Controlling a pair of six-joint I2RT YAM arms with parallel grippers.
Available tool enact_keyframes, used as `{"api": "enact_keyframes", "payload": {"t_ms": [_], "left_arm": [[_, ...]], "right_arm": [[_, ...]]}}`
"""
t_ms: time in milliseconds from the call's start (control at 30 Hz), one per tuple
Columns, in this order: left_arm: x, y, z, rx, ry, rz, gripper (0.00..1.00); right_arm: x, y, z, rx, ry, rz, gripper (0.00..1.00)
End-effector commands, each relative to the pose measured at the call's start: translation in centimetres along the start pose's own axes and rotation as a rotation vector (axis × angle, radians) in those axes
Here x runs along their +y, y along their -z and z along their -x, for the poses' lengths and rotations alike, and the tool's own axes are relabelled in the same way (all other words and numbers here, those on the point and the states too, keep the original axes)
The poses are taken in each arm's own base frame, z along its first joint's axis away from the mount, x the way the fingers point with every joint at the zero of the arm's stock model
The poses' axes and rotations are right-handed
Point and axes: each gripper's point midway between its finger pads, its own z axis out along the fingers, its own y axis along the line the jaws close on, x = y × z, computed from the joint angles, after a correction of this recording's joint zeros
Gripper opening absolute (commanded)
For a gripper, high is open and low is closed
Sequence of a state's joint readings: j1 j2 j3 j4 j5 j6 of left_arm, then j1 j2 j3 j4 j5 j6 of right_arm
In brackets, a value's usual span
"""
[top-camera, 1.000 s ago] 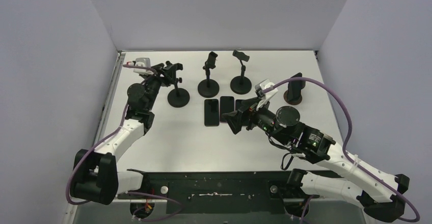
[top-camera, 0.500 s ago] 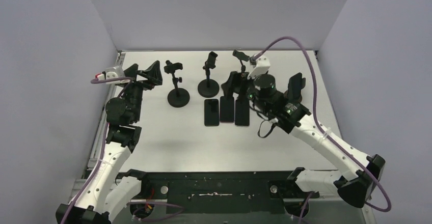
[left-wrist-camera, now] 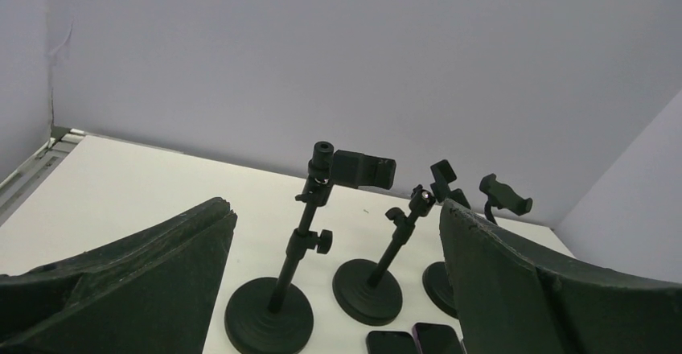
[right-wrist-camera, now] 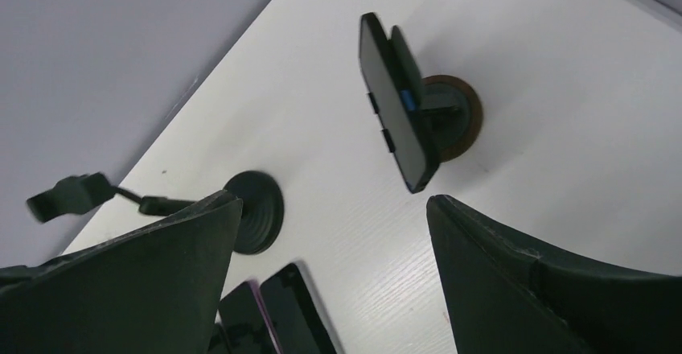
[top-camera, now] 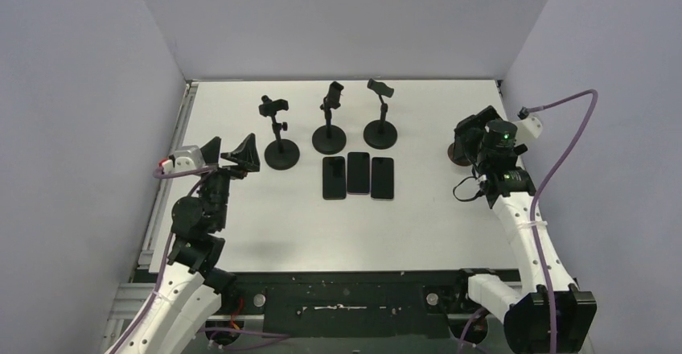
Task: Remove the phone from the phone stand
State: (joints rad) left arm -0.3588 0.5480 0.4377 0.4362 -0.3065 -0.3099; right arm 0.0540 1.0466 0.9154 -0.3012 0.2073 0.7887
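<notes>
A dark phone (right-wrist-camera: 396, 104) stands upright in a small stand with a round brown base (right-wrist-camera: 460, 106) at the table's right side. In the top view only the brown base (top-camera: 454, 158) shows, and my right gripper (top-camera: 473, 138) covers the phone. In the right wrist view my right gripper (right-wrist-camera: 331, 201) is open and empty, and the phone lies just beyond its fingertips. My left gripper (top-camera: 229, 156) is open and empty at the left, short of the stands, and it also shows in the left wrist view (left-wrist-camera: 334, 207).
Three empty black clamp stands (top-camera: 281, 151) (top-camera: 329, 137) (top-camera: 380, 133) stand in a row at the back. Three phones (top-camera: 334, 178) (top-camera: 358, 172) (top-camera: 382, 177) lie flat side by side in front of them. Walls close the table at the left, back and right.
My right arm swung from the flat phones in the middle out to the right, up to the brown-based stand. My left arm drew back from the left stand toward the near left.
</notes>
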Motion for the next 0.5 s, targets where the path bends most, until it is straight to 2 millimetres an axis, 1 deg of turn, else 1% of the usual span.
{"api": "enact_keyframes", "payload": {"t_ms": [0, 33, 100, 200, 267, 367, 467], "left_arm": [[-1.0, 0.3, 2.5, -0.076, -0.013, -0.031, 0.97], [-1.3, 0.4, 2.6, -0.080, -0.017, -0.049, 0.97], [-1.7, 0.6, 2.8, -0.090, -0.013, -0.068, 0.98], [-1.8, 0.9, 3.1, -0.095, -0.007, -0.073, 0.97], [-1.7, 1.0, 3.1, -0.094, -0.011, -0.071, 0.97], [-2.0, 1.0, 2.9, -0.088, -0.027, -0.086, 0.97], [-2.1, 1.0, 2.8, -0.082, -0.030, -0.089, 0.97]], "right_arm": [[-3.4, -0.8, 2.2, -0.108, -0.039, -0.122, 0.89], [-4.3, -1.2, 2.3, -0.113, -0.037, -0.149, 0.90], [-5.3, -1.9, 2.2, -0.111, -0.025, -0.173, 0.90], [-6.1, -3.3, 2.0, -0.107, -0.008, -0.181, 0.88], [-6.5, -4.4, 1.6, -0.088, 0.002, -0.172, 0.86], [-6.1, -6.0, 1.0, -0.047, 0.021, -0.140, 0.84], [-6.5, -7.5, -0.1, 0.006, 0.033, -0.142, 0.83]]}}
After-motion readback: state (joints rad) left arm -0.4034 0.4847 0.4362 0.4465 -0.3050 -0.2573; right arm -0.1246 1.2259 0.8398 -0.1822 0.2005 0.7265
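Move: The phone sits lengthwise fore-and-aft in the right-hand stand, about 11 cm ahead of the right hand, some 4 cm to its right and 11 cm below. The round foot of that stand is roughly 14 cm ahead, 5 cm right and 24 cm down. The nearest empty stand rises about 20 cm ahead and 23 cm left, its middle 15 cm lower; the nearest lying phone is 4 cm ahead, 21 cm left, 23 cm down. From the left hand, the phone in the stand is some 18 cm ahead, 68 cm right and 20 cm below. With its fingers staying wide open, the right hand sinks about 7 cm and swings some 6.5 cm to the right, quick sideways at first and then mostly down with a little forward, closing in on the phone still held in the stand from the near side without touching it. Its wrist tips about 10 degrees further down and turns slightly clockwise, while the empty left hand eases back and up by a couple of centimetres, open as well. ##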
